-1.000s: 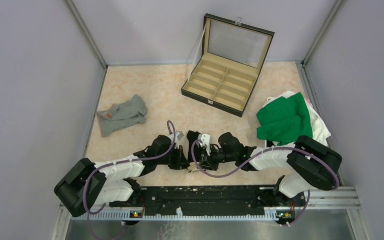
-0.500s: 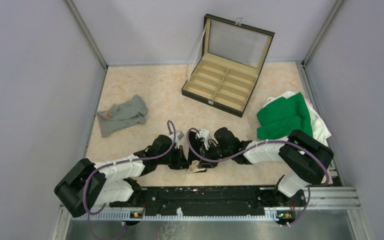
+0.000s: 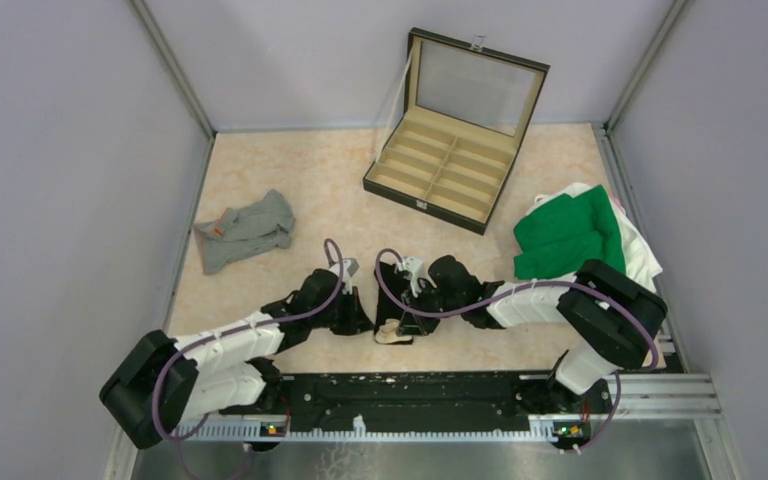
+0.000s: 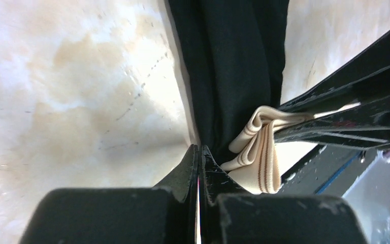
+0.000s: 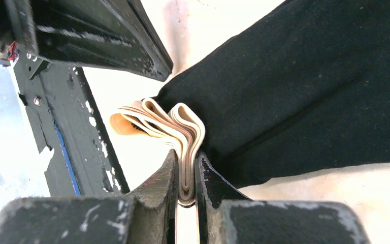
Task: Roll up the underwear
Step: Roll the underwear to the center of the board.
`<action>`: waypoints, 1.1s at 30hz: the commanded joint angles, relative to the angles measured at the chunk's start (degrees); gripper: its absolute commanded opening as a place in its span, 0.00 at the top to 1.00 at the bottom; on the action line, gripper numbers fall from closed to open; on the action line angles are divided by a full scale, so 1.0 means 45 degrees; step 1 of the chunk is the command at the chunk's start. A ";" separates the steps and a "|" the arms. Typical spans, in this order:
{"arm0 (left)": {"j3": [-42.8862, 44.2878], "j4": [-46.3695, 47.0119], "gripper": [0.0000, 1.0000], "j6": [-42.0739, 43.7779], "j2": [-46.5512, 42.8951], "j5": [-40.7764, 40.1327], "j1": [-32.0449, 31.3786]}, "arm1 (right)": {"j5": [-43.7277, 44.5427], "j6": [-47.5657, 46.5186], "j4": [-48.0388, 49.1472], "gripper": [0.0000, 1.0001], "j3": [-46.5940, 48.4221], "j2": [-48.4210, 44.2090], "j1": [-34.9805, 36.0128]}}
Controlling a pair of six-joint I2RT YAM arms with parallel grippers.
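The black underwear [image 3: 392, 285] lies bunched near the table's front edge, between my two grippers. Its beige striped waistband [image 5: 183, 134] is folded into layers, and my right gripper [image 5: 185, 153] is shut on that fold. The black fabric [image 5: 310, 91] spreads away to the back of it. My left gripper [image 4: 199, 148] is shut, its tips pressed against the edge of the black underwear [image 4: 238, 66], with nothing visible between the jaws. The waistband [image 4: 258, 152] bulges just to their right. The grey underwear [image 3: 245, 230] with its orange label lies crumpled at the left.
An open compartmented case [image 3: 455, 165] stands at the back centre. A green cloth [image 3: 570, 235] lies on white fabric [image 3: 640, 255] at the right. The black base rail [image 3: 410, 395] runs just in front of the grippers, and grey walls enclose the table.
My right arm has shifted a little to the left, and the beige fold still shows near the front. The left arm has pulled back a little.
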 commanded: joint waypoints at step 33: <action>-0.0526 0.1810 1.00 0.1906 -0.3007 -0.0165 -0.2326 | 0.2539 0.2742 -0.3256 1.00 0.0467 0.1008 -0.0102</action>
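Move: The left hand's closed tips are low at the left edge of the black underwear, with the folded waistband about 4 cm to the right and 1 cm back. The right hand has that waistband between its fingers, the underwear's body lying some 5 cm ahead and 1 cm left. From the left hand, the grey cloth is about 22 cm ahead and 31 cm left, the open box roughly 36 cm ahead and 16 cm right. The right fingers keep their pinch on the folded waistband and twist it almost on the spot, the wrist rolling and turning about 10 degrees clockwise. The left hand, fingers shut, comes free of the cloth's edge in a hop of about 10 cm up and a little forward, then swings back, right and partly down to the near side of the waistband, its fingers tilting flatter and more to the right. ##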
